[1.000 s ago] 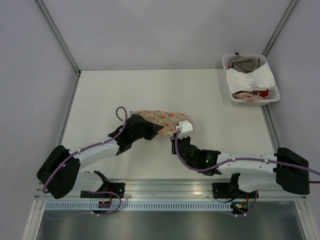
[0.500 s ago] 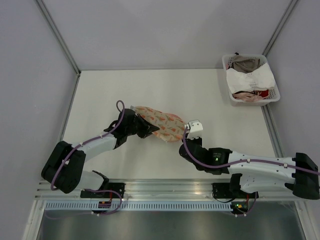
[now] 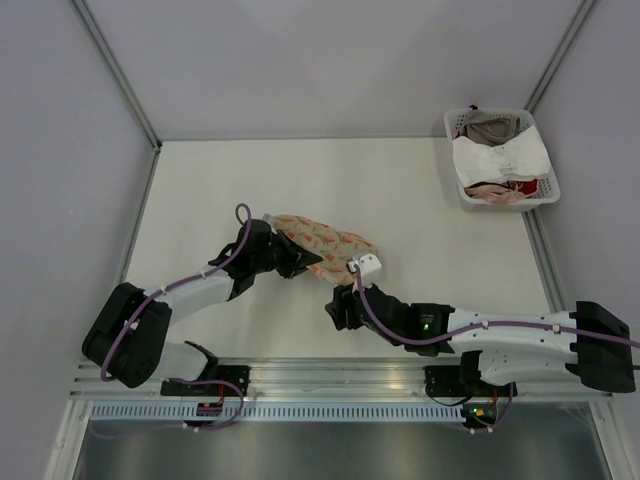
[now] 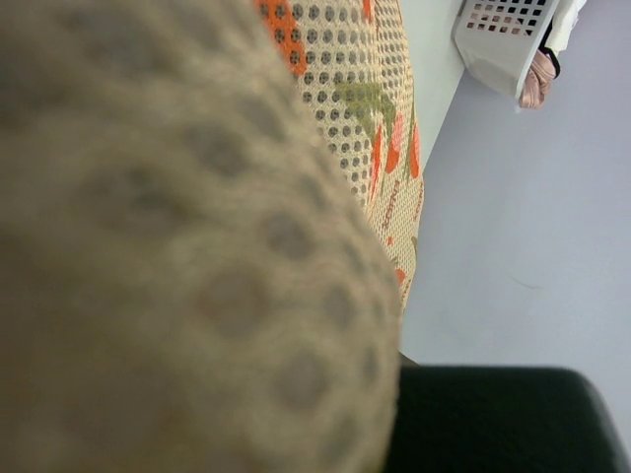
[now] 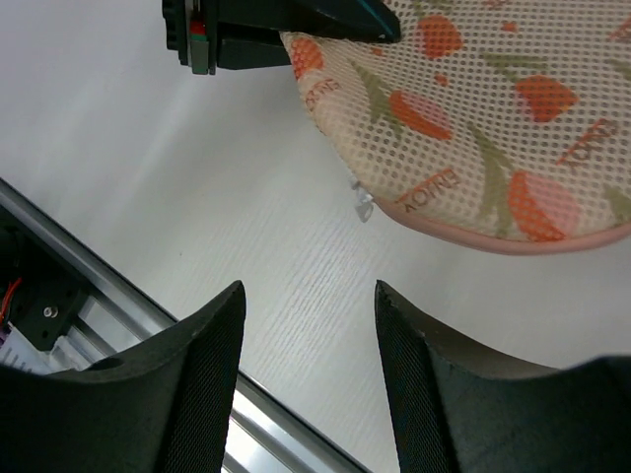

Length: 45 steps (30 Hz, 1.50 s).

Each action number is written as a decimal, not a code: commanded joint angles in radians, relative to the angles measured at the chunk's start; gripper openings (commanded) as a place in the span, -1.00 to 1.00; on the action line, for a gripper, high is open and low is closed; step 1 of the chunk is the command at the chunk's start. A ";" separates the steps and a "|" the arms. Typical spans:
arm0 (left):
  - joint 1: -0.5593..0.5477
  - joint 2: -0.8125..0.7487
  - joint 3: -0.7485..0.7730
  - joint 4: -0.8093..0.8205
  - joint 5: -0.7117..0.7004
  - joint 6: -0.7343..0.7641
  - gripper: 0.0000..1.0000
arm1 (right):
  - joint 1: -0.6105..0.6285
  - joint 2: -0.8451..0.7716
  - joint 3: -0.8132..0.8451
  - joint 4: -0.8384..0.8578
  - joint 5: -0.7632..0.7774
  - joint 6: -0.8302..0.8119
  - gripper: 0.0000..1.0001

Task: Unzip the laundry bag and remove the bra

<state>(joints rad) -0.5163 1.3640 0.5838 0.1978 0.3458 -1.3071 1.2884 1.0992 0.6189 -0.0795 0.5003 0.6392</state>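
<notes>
The laundry bag (image 3: 326,243) lies mid-table, cream mesh with orange and green print and pink edging. My left gripper (image 3: 299,262) is shut on its left edge. In the left wrist view the bag's mesh (image 4: 197,246) fills almost the whole frame and hides the jaws. In the right wrist view the bag (image 5: 473,118) lies at the upper right, a small clear zip pull (image 5: 363,204) hangs at its near edge, and the left fingers (image 5: 286,25) clamp the edge. My right gripper (image 5: 311,296) is open and empty over bare table, just short of the zip pull (image 3: 338,303). The bra is hidden.
A white slatted basket (image 3: 510,204) with a white padded garment (image 3: 500,155) and beige and pink garments stands at the far right corner; it also shows in the left wrist view (image 4: 508,39). A metal rail (image 3: 340,375) runs along the near edge. Grey walls enclose the table.
My right gripper moved off the bag's right end, then swung left and nearer to its near edge. The left gripper pulled the bag slightly left and has held still since.
</notes>
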 commanded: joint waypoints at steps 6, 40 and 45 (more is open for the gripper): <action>-0.028 -0.023 0.033 0.098 -0.002 -0.093 -0.95 | 0.006 0.099 -0.016 0.250 0.081 -0.048 0.18; 0.002 0.086 0.070 0.068 0.065 0.077 -0.95 | 0.025 0.013 0.117 -0.411 0.317 0.120 -0.99; 0.022 0.137 0.114 0.127 0.163 0.170 -0.95 | 0.022 -0.027 0.107 -0.517 0.340 0.158 -0.99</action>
<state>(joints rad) -0.5220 1.4624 0.6247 0.2558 0.4507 -1.2701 1.3098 1.1061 0.6956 -0.4469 0.8009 0.7525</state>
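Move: The right hand, open and empty, has the laundry bag's zipper pull about 5 cm ahead, 1 cm to its right and 2 cm lower. The bag's pinched corner is some 8 cm ahead and 5 cm left of that hand, 1 cm lower; the bag's middle is roughly 11 cm ahead, 3 cm left and 3 cm down. For the left hand, which already grips that corner, the pull is about 3 cm back, 6 cm right and 1 cm lower. Right hand reaches 5 cm forward, pinches zipper pull, draws it 6 cm right and back; left still holds bag. ##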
